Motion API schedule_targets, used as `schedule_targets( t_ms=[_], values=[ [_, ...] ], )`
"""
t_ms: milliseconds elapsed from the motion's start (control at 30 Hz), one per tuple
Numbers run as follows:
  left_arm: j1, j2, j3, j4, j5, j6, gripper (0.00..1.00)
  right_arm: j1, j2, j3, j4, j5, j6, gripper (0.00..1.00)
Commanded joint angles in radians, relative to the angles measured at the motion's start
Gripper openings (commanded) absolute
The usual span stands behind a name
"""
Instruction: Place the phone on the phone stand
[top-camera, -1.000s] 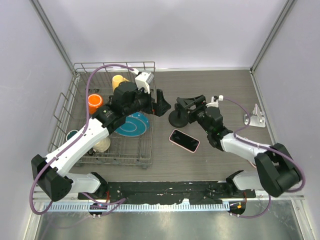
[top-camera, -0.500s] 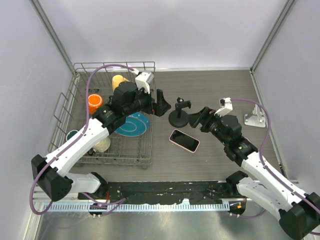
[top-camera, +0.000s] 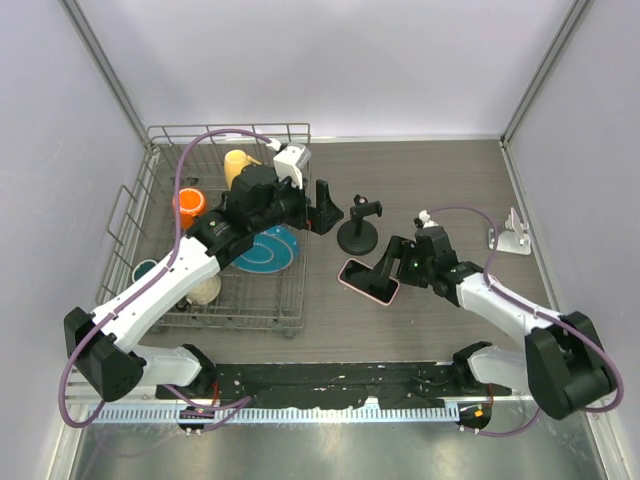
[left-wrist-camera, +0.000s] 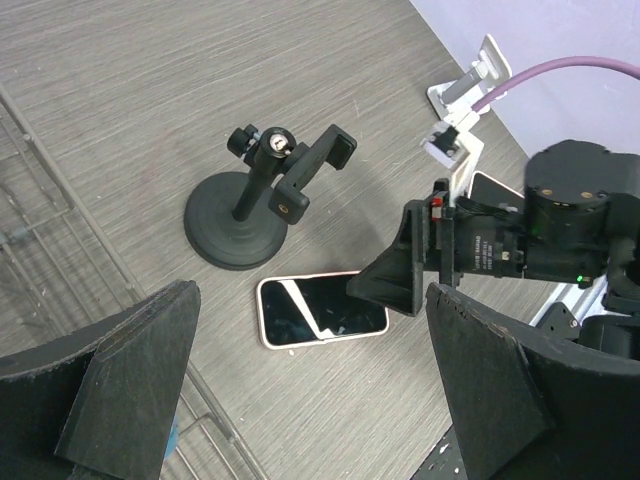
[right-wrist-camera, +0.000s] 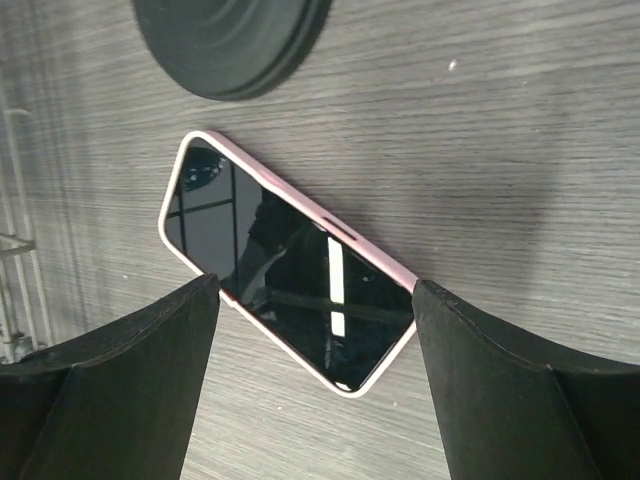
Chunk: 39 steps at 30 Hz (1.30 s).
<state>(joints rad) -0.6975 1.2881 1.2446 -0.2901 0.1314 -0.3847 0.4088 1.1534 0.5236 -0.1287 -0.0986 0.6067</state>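
Note:
The phone (top-camera: 366, 281), black-screened in a pink case, lies flat on the wood table just in front of the phone stand (top-camera: 358, 234). The stand is black, with a round base and an empty clamp on top. My right gripper (top-camera: 392, 262) is open and low over the phone's right end. In the right wrist view its fingers (right-wrist-camera: 130, 380) straddle the phone (right-wrist-camera: 285, 255), and the stand's base (right-wrist-camera: 230, 40) sits beyond. My left gripper (top-camera: 325, 207) hangs open left of the stand, holding nothing. Its wrist view looks down on the stand (left-wrist-camera: 240, 215) and the phone (left-wrist-camera: 320, 308).
A wire dish rack (top-camera: 225, 300) fills the left side, holding a blue plate (top-camera: 268, 250), an orange cup (top-camera: 188, 205) and a yellow mug (top-camera: 238, 162). A small white bracket (top-camera: 510, 235) stands near the right wall.
My right gripper has swung away from the stand's top and come down over the phone's right end. The left arm has barely moved.

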Motion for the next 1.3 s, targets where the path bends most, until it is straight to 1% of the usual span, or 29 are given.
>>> schedule_targets(
  t_ms=[0,133,200,267,400,433,533,667,733,767,833,867,933,967,1000,1033,1100,1167,1200,1267],
  values=[
    [-0.005,-0.003,0.026,0.016,-0.024,0.02,1.0,-0.011,0.092,0.067,0.014,-0.069,-0.079,0.83],
    [-0.008,-0.003,0.03,0.014,-0.015,0.017,1.0,-0.011,0.155,0.062,0.026,-0.134,-0.104,0.83],
    [-0.01,-0.006,0.03,0.012,-0.015,0.018,1.0,-0.011,0.166,0.039,0.06,-0.197,-0.094,0.82],
    [-0.01,-0.009,0.029,0.012,-0.018,0.02,1.0,-0.01,0.164,0.02,0.083,-0.226,-0.084,0.81],
    [-0.013,-0.006,0.033,0.009,-0.015,0.018,1.0,0.038,0.126,-0.016,0.09,-0.24,-0.053,0.81],
    [-0.014,-0.006,0.032,0.009,-0.013,0.02,1.0,0.068,0.117,-0.02,0.086,-0.24,-0.045,0.81],
    [-0.014,-0.006,0.032,0.008,-0.016,0.021,1.0,0.12,0.068,-0.017,0.042,-0.231,-0.036,0.81],
    [-0.014,-0.004,0.035,0.009,-0.004,0.017,1.0,0.134,-0.003,-0.014,0.017,-0.222,-0.019,0.81],
    [-0.014,-0.003,0.035,0.006,-0.007,0.017,1.0,0.134,-0.033,-0.011,-0.014,-0.182,-0.022,0.81],
    [-0.014,-0.003,0.035,0.008,-0.01,0.02,1.0,0.137,-0.038,-0.005,-0.029,-0.111,-0.028,0.81],
    [-0.014,-0.001,0.035,0.008,-0.012,0.018,1.0,0.159,-0.04,0.003,-0.055,-0.029,-0.027,0.81],
    [-0.014,0.0,0.033,0.006,-0.01,0.018,1.0,0.172,-0.031,0.019,-0.063,0.052,-0.012,0.81],
    [-0.016,0.0,0.033,0.006,-0.01,0.018,1.0,0.232,-0.006,0.064,-0.092,0.133,0.005,0.82],
    [-0.014,0.002,0.033,0.006,-0.01,0.02,1.0,0.252,0.024,0.085,-0.109,0.199,0.004,0.82],
    [-0.014,0.002,0.035,0.008,-0.013,0.021,1.0,0.295,0.038,0.105,-0.127,0.235,-0.004,0.83],
    [-0.016,0.002,0.033,0.008,-0.015,0.02,1.0,0.309,0.051,0.136,-0.153,0.264,-0.015,0.83],
    [-0.016,0.002,0.032,0.006,-0.016,0.021,1.0,0.327,0.09,0.157,-0.16,0.287,-0.065,0.84],
    [-0.016,0.002,0.032,0.006,-0.016,0.021,1.0,0.34,0.126,0.188,-0.147,0.261,-0.111,0.84],
    [-0.016,-0.001,0.033,0.006,-0.015,0.021,1.0,0.343,0.172,0.202,-0.144,0.235,-0.122,0.84],
    [-0.016,-0.003,0.033,0.006,-0.015,0.021,1.0,0.367,0.219,0.249,-0.153,0.241,-0.137,0.84]
  ],
)
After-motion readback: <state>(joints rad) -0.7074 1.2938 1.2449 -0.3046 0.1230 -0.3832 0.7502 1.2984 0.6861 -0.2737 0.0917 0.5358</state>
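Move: The phone lies flat just left of my open right hand: its middle is about 5 cm to the left, 1 cm ahead and 4 cm below, so my fingers hang over its right-hand end. The phone stand rises beyond it, some 12 cm ahead of my hand and 8 cm to the left. The right edge of the dish rack is level with my hand, about 21 cm to the left. From my left hand the phone is roughly 11 cm to the right, 2 cm back and 27 cm below. With my right fingers staying wide open, I sink about 3 cm to the phone's right-hand end, then sweep back and left some 5 cm each way, staying low and pushing that end round while my wrist turns counter-clockwise. Then I rise about 3 cm, dip slightly, and edge forward and left over the phone as the hand's left side tips down. ##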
